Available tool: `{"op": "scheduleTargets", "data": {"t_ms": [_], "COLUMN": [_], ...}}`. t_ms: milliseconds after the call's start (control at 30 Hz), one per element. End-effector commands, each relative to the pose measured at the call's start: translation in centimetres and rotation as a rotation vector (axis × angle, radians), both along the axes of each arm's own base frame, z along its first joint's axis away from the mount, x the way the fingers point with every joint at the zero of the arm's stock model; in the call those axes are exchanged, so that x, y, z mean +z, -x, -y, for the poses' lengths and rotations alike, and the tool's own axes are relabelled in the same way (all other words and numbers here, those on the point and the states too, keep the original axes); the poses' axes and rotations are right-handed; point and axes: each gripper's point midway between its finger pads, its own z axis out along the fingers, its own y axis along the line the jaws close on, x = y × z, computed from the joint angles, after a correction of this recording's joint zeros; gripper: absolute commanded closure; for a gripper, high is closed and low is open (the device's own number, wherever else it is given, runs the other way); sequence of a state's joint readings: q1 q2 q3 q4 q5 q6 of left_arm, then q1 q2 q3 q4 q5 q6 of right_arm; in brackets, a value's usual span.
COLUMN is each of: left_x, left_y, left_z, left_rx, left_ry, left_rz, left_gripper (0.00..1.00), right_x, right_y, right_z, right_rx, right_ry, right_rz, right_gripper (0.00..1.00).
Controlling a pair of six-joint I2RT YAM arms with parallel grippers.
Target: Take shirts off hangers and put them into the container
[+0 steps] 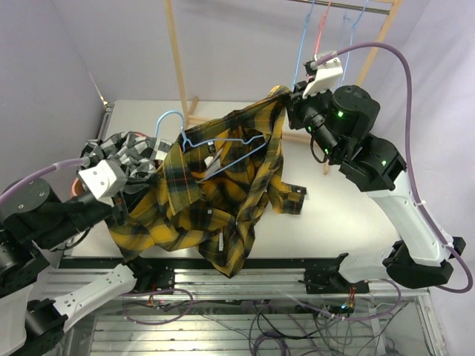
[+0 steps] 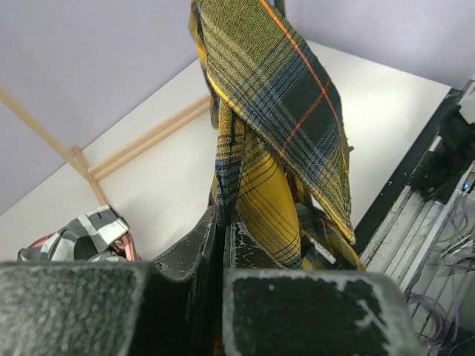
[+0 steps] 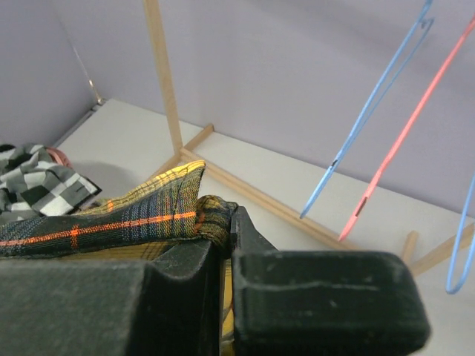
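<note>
The yellow-and-black plaid shirt [image 1: 200, 200] hangs stretched between my two grippers above the table. A light blue wire hanger [image 1: 215, 144] still sits inside it, with its hook [image 1: 171, 119] poking out at the upper left. My left gripper [image 2: 223, 222] is shut on the shirt's lower left edge [image 2: 282, 96]. At the upper right, my right gripper [image 3: 226, 215] is shut on a bunched edge of the same shirt [image 3: 133, 215]. The black-and-white checked shirt [image 1: 126, 152] lies piled in the salmon-pink container [image 2: 132, 248] at the left, which is mostly hidden.
A light wooden rack [image 1: 177, 52] stands at the back, its base rails on the table [image 1: 326, 215]. Bare hangers hang from its top bar: a blue one [image 3: 371, 104], a pink-red one [image 3: 408, 126] and another blue one [image 3: 464, 245], close to my right gripper.
</note>
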State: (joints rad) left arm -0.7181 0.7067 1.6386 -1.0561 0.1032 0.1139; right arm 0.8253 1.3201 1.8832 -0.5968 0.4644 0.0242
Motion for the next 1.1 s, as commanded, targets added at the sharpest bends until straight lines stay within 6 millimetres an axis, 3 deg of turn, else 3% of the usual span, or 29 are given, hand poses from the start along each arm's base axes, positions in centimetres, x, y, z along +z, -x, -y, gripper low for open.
{"op": "scheduleTargets", "data": {"t_ms": [0, 233, 367, 567, 833, 933, 1067], "left_x": [2.0, 4.8, 4.3, 5.7, 7.2, 7.8, 8.1], "left_y": [2.8, 3.8, 3.5, 4.2, 5.6, 6.0, 6.6], "left_z": [-1.1, -2.7, -1.7, -1.1, -0.8, -0.8, -0.2], "left_rx": [-0.056, -0.017, -0.050, -0.095, -0.160, -0.176, -0.224], "left_ry": [0.074, 0.163, 0.147, 0.195, 0.224, 0.244, 0.249], "left_rz": [0.077, 0.142, 0.108, 0.141, 0.151, 0.159, 0.151], "left_gripper": [0.93, 0.93, 0.93, 0.93, 0.93, 0.93, 0.93], "right_x": [1.1, -0.3, -1.4, -4.0, -6.1, -6.7, -6.1], "right_y": [-1.7, -2.1, -1.7, -1.6, -2.5, -2.9, -3.3], "right_z": [3.8, 7.3, 6.7, 5.8, 10.5, 10.5, 8.9], "right_rx": [-0.181, -0.374, -0.308, -0.263, -0.546, -0.545, -0.442], "right_ry": [0.047, 0.096, 0.061, 0.096, 0.281, 0.273, 0.200], "right_rz": [0.035, 0.009, -0.004, -0.080, -0.085, -0.092, -0.086], "right_gripper": [1.00, 1.00, 1.00, 1.00, 1.00, 1.00, 1.00]}}
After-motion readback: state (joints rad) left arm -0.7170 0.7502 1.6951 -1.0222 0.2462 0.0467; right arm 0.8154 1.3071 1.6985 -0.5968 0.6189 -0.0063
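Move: The blue hanger still sits in the yellow plaid shirt, between the two hands that grip it: about 18 cm right and 7 cm ahead of the left hand, slightly lower, and some 14 cm left and 11 cm back of the right hand, perhaps 7 cm below. The container with the checked shirt is roughly 20 cm ahead, 15 cm left and 33 cm below the left hand. Empty hangers hang about 20 cm ahead of the right hand, 3 cm to its right and near its height. The yellow shirt stays pinched at both ends, its span between the grippers kept stretched, while the right hand lowers its end about 7 cm, easing slightly right and forward and rolling its left side down by some 10 degrees. The left hand first draws back a little and rises about 2 cm, then drifts right, turning slightly clockwise. ##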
